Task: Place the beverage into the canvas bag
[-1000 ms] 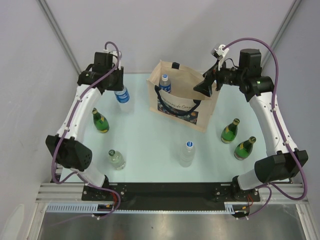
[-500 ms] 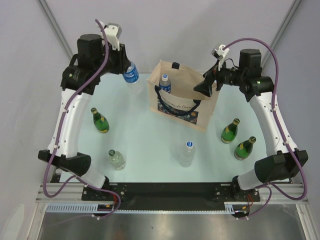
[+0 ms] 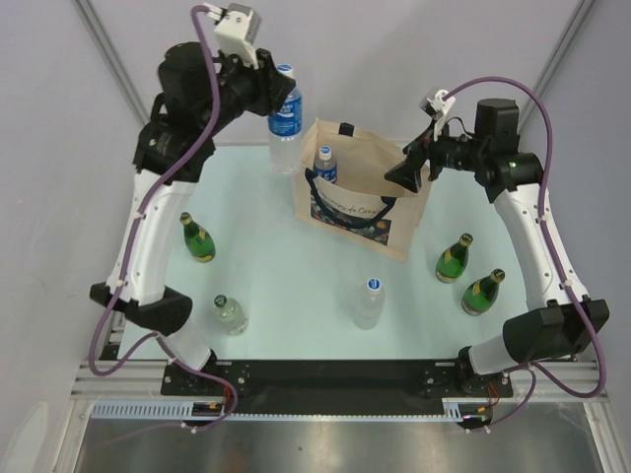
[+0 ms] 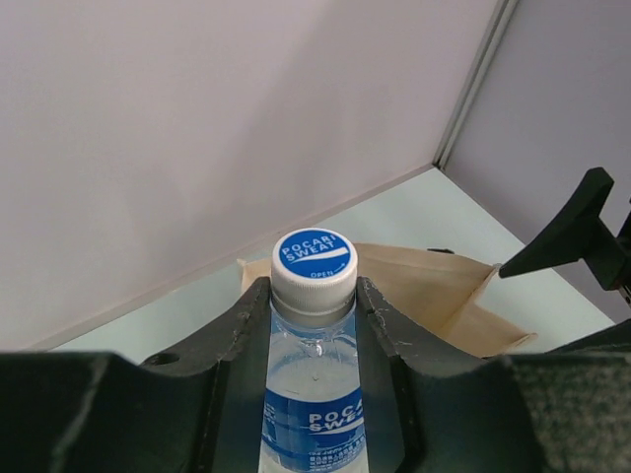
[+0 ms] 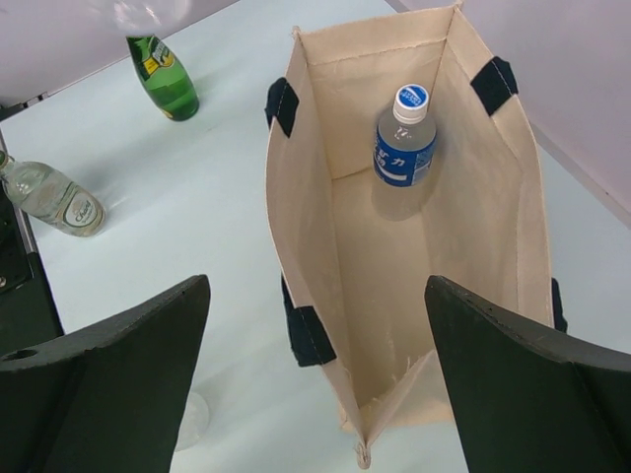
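Observation:
My left gripper [image 3: 279,99] is shut on a clear Pocari Sweat bottle [image 3: 285,128] with a blue label and white cap, held in the air just left of the canvas bag [image 3: 363,187]. In the left wrist view the bottle [image 4: 314,394] sits between the fingers [image 4: 237,345], with the bag [image 4: 434,296] beyond it. The bag stands open, with one blue-label bottle [image 5: 403,143] upright inside. My right gripper [image 3: 409,163] is open at the bag's right rim; in the right wrist view its fingers [image 5: 108,365] straddle the bag's near corner [image 5: 365,434].
On the table [image 3: 276,266] stand a green bottle [image 3: 198,238] and a clear glass bottle [image 3: 231,314] at left, a clear bottle with a blue cap [image 3: 370,303] in the middle, and two green bottles [image 3: 455,260] [image 3: 483,293] at right. Grey walls enclose the table.
My left arm has lifted the Pocari Sweat bottle off the table and carried it up and right, toward the bag. The right arm has hardly moved.

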You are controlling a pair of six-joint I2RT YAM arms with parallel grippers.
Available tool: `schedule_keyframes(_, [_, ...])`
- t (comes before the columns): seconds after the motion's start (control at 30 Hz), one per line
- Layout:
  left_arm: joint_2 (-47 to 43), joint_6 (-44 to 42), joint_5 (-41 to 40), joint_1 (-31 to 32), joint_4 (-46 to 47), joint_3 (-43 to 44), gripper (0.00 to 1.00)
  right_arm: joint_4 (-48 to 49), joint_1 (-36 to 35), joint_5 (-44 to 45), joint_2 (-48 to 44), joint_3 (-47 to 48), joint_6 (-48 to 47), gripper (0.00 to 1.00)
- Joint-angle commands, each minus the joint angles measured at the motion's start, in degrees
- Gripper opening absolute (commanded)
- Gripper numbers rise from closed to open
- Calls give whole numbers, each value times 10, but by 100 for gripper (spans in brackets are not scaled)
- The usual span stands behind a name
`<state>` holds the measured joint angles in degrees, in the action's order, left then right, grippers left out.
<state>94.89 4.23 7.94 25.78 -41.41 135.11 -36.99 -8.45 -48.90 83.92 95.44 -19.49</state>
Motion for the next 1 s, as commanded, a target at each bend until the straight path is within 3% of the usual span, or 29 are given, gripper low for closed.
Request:
schedule_keyframes(0.0, [41, 23, 19, 27, 115, 45, 0, 14, 14, -16, -31, -6, 9, 96])
schedule_keyframes(0.47, [117, 47, 48, 61, 171, 48, 0, 25, 48, -25, -53, -39, 23, 96])
schedule_keyframes(0.97, [129, -11, 32, 76, 172, -87, 0, 28, 56, -28, -61, -67, 24, 96])
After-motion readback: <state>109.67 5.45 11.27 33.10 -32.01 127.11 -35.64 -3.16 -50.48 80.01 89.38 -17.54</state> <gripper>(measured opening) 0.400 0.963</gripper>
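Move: The left hand already holds the large blue-label bottle by its neck, high in the air. The canvas bag's middle lies about 16 cm to its right, 6 cm farther out and 41 cm below. The small bottle already standing in the bag is some 8 cm right, 10 cm ahead and 43 cm down. The clear bottle stands about 29 cm back of the bag's middle. From the right hand, the bag is roughly 8 cm left, 8 cm ahead and 24 cm below. Still pinching the large bottle by its neck, the left hand carries it over the bag and lowers its base into the opening, right of the small bottle: first right, forward and down together, then mostly down, about 14 cm lower and 12 cm right in all, tipping and turning clockwise some 10 degrees. The right hand, open and empty, eases about 3 cm right, away from the bag. ##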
